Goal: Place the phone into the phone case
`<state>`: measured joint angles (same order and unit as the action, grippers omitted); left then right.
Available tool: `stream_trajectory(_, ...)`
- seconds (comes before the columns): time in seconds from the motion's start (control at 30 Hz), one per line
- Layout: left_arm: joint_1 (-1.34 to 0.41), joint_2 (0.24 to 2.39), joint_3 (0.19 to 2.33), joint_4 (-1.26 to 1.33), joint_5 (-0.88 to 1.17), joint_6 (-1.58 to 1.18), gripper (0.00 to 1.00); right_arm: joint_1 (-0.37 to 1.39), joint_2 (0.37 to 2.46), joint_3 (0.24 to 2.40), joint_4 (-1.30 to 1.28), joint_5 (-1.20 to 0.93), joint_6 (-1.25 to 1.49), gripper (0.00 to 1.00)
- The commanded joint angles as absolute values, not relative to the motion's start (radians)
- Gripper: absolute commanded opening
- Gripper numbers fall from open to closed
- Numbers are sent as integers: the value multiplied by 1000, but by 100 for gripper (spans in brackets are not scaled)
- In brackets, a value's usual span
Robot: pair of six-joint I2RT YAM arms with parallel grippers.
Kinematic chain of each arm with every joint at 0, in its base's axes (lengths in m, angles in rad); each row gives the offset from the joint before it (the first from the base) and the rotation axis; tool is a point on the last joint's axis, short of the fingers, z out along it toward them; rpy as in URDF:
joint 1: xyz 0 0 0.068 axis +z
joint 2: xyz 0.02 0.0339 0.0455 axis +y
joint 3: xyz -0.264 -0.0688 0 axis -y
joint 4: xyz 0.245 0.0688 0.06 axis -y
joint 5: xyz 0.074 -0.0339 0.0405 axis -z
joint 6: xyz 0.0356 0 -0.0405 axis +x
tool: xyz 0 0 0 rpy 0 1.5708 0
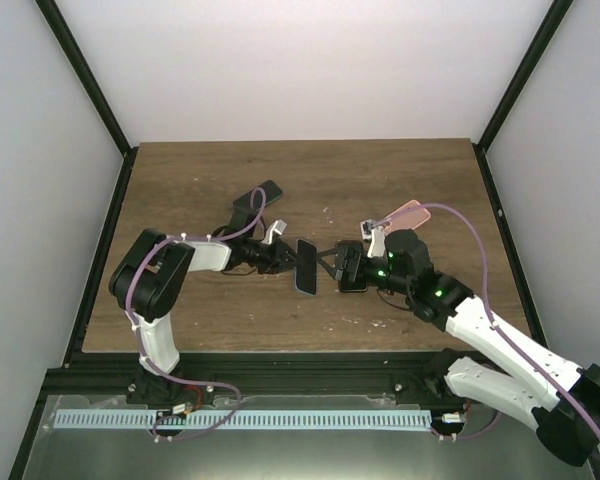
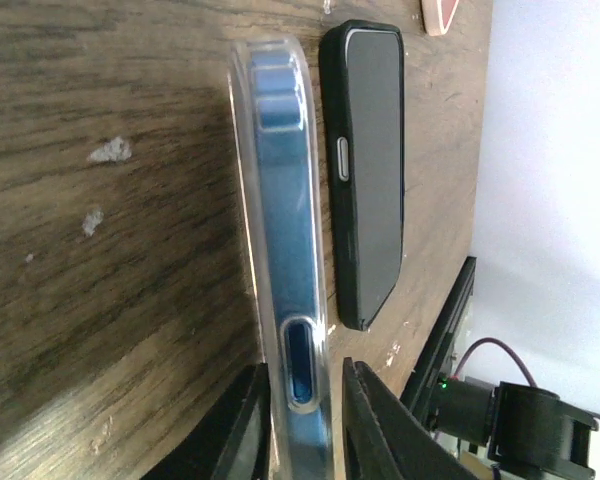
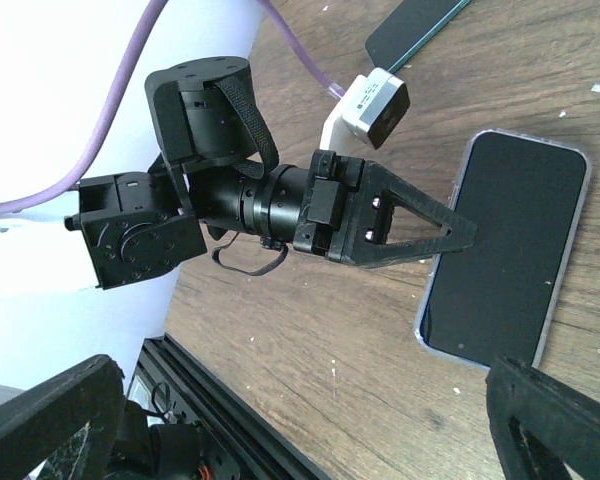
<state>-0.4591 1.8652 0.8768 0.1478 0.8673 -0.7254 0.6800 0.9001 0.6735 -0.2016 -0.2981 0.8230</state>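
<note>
A blue phone (image 2: 285, 200) sits inside a clear case (image 2: 238, 120) and stands on its long edge on the wooden table, mid-table (image 1: 306, 266). Its dark screen (image 3: 510, 240) faces my right gripper. My left gripper (image 2: 305, 400) straddles the middle of one long edge. One finger lies against the case, and the other finger (image 2: 375, 430) stands a narrow gap off it. My left gripper (image 1: 285, 262) reaches in from the left. My right gripper (image 1: 332, 264) hovers just right of the phone, jaws wide open (image 3: 300, 400) and empty.
A black phone-like slab (image 2: 370, 170) lies flat just beyond the standing phone, under my right gripper (image 1: 353, 285). Another dark phone (image 1: 257, 203) lies at the back left. A pink item (image 1: 405, 214) lies at the back right. The black frame rail (image 3: 230, 420) runs along the near edge.
</note>
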Motion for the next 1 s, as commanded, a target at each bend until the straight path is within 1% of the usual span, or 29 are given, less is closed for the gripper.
stream_trajectory(0.0, -463, 1878, 913, 161, 861, -676, 24, 678, 884, 687, -203, -273, 799, 100)
stream_trajectory(0.23, -463, 1852, 898, 128, 829, -668, 44, 678, 862, 665, -202, -243, 781, 100)
stream_trajectory(0.37, -463, 1816, 904, 74, 782, -645, 50, 678, 868, 663, -238, -185, 783, 100)
stream_trajectory(0.47, -462, 1789, 930, -3, 731, -615, 54, 678, 895, 682, -281, -122, 782, 100)
stream_trajectory(0.6, -456, 1761, 991, -121, 643, -572, 62, 677, 930, 710, -317, -57, 779, 100)
stream_trajectory(0.63, -450, 1757, 1012, -154, 616, -562, 66, 675, 934, 716, -320, -47, 779, 100)
stream_trajectory(0.7, -430, 1745, 1040, -198, 569, -546, 81, 675, 937, 722, -316, -29, 780, 100)
stream_trajectory(0.77, -401, 1735, 1065, -224, 541, -533, 99, 672, 936, 727, -317, -7, 780, 100)
stream_trajectory(0.97, -279, 1759, 1181, -307, 440, -503, 100, 643, 961, 729, -315, 47, 778, 100)
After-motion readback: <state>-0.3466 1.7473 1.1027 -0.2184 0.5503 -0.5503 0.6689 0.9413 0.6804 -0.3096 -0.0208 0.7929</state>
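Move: The phone in its clear case is still between the left fingertips, tilted with its left edge raised; its middle lies about 3 cm right, 1 cm back and 2 cm below that hand. The bare dark phone lies some 21 cm ahead and 11 cm left, the black-cased phone 16 cm right and 1 cm back, both 3 cm lower. From the high right hand the pink case is roughly 23 cm ahead, 26 cm right and 19 cm down, with the black-cased phone 8 cm ahead, 10 cm right. The left hand stays almost in place while its fingers part and its left side tips up, sinking under 1 cm to let the clear-cased phone down, then spreads wide and pulls away forward, left and up, about 8 cm out and 5 cm higher, towards the bare dark phone. The wide-open, empty right hand shifts some 4 cm right, 3 cm forward and nearly 4 cm down towards the black-cased phone and the pink case beyond, turning about 15 degrees clockwise. ##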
